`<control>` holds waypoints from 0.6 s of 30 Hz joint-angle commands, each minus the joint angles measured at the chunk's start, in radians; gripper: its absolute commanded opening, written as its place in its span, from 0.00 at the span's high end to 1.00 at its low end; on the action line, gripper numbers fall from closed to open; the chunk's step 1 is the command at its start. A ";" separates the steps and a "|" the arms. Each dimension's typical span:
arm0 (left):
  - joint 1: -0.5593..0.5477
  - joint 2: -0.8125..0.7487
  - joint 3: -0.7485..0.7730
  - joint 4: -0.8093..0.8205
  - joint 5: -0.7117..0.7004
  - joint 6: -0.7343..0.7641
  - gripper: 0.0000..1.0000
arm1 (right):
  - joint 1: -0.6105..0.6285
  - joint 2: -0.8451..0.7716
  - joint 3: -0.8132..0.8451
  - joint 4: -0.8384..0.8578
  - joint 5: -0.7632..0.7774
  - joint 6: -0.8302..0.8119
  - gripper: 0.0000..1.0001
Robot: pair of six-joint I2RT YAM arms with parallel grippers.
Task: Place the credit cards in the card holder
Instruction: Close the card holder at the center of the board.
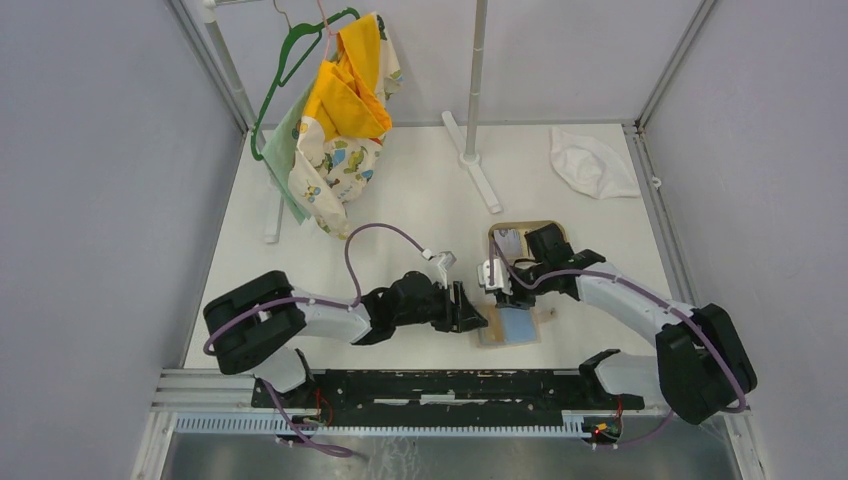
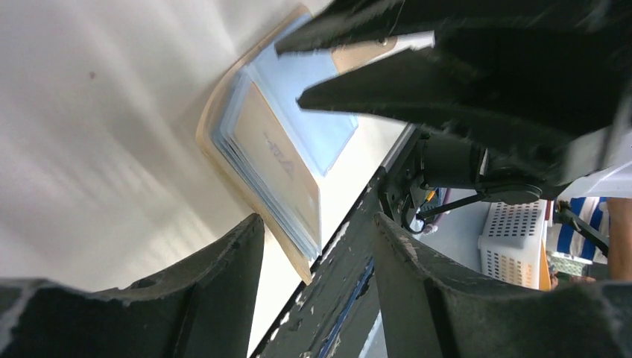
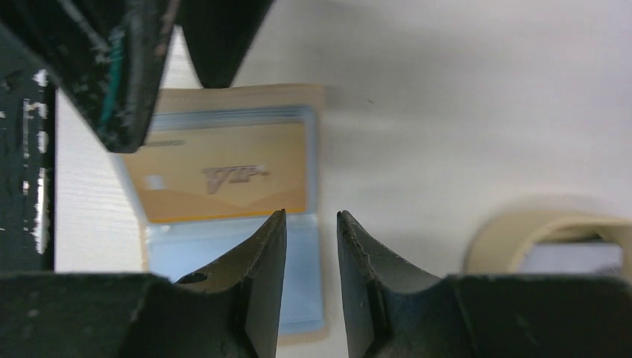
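Note:
The tan card holder point(image 1: 512, 326) lies open on the white table, its light blue sleeves facing up. A gold credit card point(image 3: 223, 179) marked VIP sits in its sleeve point(image 2: 277, 158). My left gripper point(image 1: 472, 318) is open at the holder's left edge, and the holder's near corner point(image 2: 302, 253) shows just beyond its fingertips point(image 2: 252, 224). My right gripper point(image 3: 311, 214) hovers over the holder point(image 3: 231, 101), jaws a little apart and empty. Another credit card, white-grey point(image 1: 508, 243), lies in the oval tan tray point(image 1: 550, 228) behind it.
The tray's rim point(image 3: 514, 227) lies just behind the holder. A green hanger with yellow and patterned clothes point(image 1: 335, 110) hangs at the back left, by a white stand foot point(image 1: 480, 170), and a crumpled white cloth point(image 1: 590, 160) lies at the back right. A black rail point(image 1: 440, 385) runs along the near edge.

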 commanded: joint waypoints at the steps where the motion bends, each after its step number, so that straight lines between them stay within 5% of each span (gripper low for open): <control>1: -0.020 0.073 0.076 0.158 0.048 -0.054 0.39 | -0.085 -0.089 0.052 -0.010 -0.006 0.025 0.64; 18: -0.027 0.177 0.192 0.158 0.055 -0.041 0.41 | -0.169 -0.114 0.031 -0.284 0.356 -0.344 0.66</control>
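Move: The open card holder's middle lies roughly 6 cm to the right of the left hand, level with it and about 5 cm below; its left flap is already tilted up at that hand's fingertips. From the right hand, the holder's middle is about 4 cm back, 1 cm left and 3 cm below. The holder's closing tab sits some 8 cm right and 2 cm back, and the card tray about 13 cm ahead and 4 cm right, both about 3 cm below. The left hand, fingers still parted with one fingertip against the outer edge of the raised left flap, keeps pushing that edge about 5 cm to the right over the holder and rises a couple of centimetres in the second half, fingertips dipping only slightly. Meanwhile the right hand clears the holder, first forward about 4 cm and up a little, then right to some 8 cm in all while sinking slightly, its left-pointing fingers tipping some 15 degrees more steeply down. ##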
